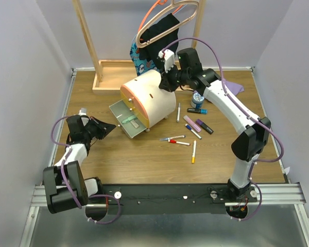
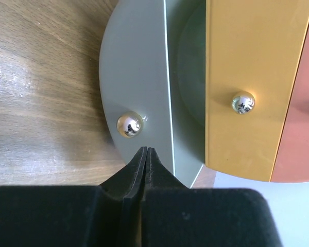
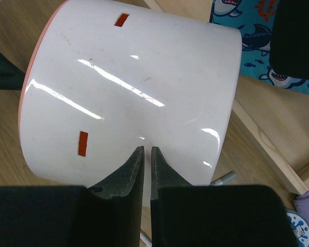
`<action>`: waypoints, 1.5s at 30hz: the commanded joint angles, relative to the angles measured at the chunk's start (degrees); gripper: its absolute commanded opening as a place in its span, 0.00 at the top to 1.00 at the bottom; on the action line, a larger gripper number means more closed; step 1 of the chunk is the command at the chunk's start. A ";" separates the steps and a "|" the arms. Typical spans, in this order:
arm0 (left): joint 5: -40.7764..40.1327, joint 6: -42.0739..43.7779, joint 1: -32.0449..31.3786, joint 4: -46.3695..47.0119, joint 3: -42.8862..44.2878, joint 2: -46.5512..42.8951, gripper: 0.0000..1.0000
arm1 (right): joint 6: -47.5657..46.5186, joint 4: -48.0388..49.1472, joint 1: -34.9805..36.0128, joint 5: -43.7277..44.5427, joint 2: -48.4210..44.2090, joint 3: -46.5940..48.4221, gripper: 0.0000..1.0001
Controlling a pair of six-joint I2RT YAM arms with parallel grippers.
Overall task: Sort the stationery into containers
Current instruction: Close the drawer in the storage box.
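The cream drum chest (image 1: 152, 98) stands mid-table with its lowest grey drawer (image 1: 119, 110) pulled out; a long green item (image 1: 127, 118) and a grey eraser (image 1: 135, 124) lie in it. My left gripper (image 1: 109, 127) is shut and empty, its tips (image 2: 146, 150) just short of the grey drawer front and its chrome knob (image 2: 130, 125). Beside it are the yellow drawer (image 2: 247, 62) and the orange drawer (image 2: 304, 149), both closed. My right gripper (image 3: 144, 149) points at the chest's white wall (image 3: 144, 77), fingers almost together, nothing between them. Several pens (image 1: 181, 135) lie right of the chest.
A blue jar (image 1: 198, 97) and a dark marker (image 1: 196, 110) lie by the right forearm, an orange-tipped pen (image 1: 193, 152) nearer the front. The wooden rack base (image 1: 108, 77) and hanging clothes (image 1: 157, 36) stand behind the chest. A purple cloth (image 1: 238, 87) lies far right.
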 commanded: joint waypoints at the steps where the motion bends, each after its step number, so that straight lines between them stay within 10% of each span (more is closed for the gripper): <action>1: 1.24 0.36 0.37 2.49 0.14 1.45 0.92 | -1.51 0.24 0.76 0.41 1.58 2.51 0.82; 45: 0.45 -2.01 -9.29 10.57 9.80 17.18 0.91 | -1.60 -0.11 2.60 -1.08 0.62 -3.47 0.86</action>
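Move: The front of the pulled-out grey drawer, with its knob, lies about 2 cm ahead of the left hand, 2 cm to its right and some 2 cm lower. The green tube inside is about 2 cm ahead and 6 cm right; the yellow upper drawer's front is roughly 6 cm ahead and 7 cm right. For the right hand, the storage box's middle lies about 2 cm back, 8 cm left and 8 cm below, the grey drawer's front about 9 cm back, 20 cm left and 16 cm down. The grey drawer is pushed towards the storage box by the left hand's shut fingertips: they first sink about 1.5 cm to the knob, then go forward and right, some 5 cm in all, meeting the drawer's front beside the knob and turning slightly clockwise. The closed right fingers settle a little onto the box's rounded top, staying there with a slow drift of under 2 cm to the left. ##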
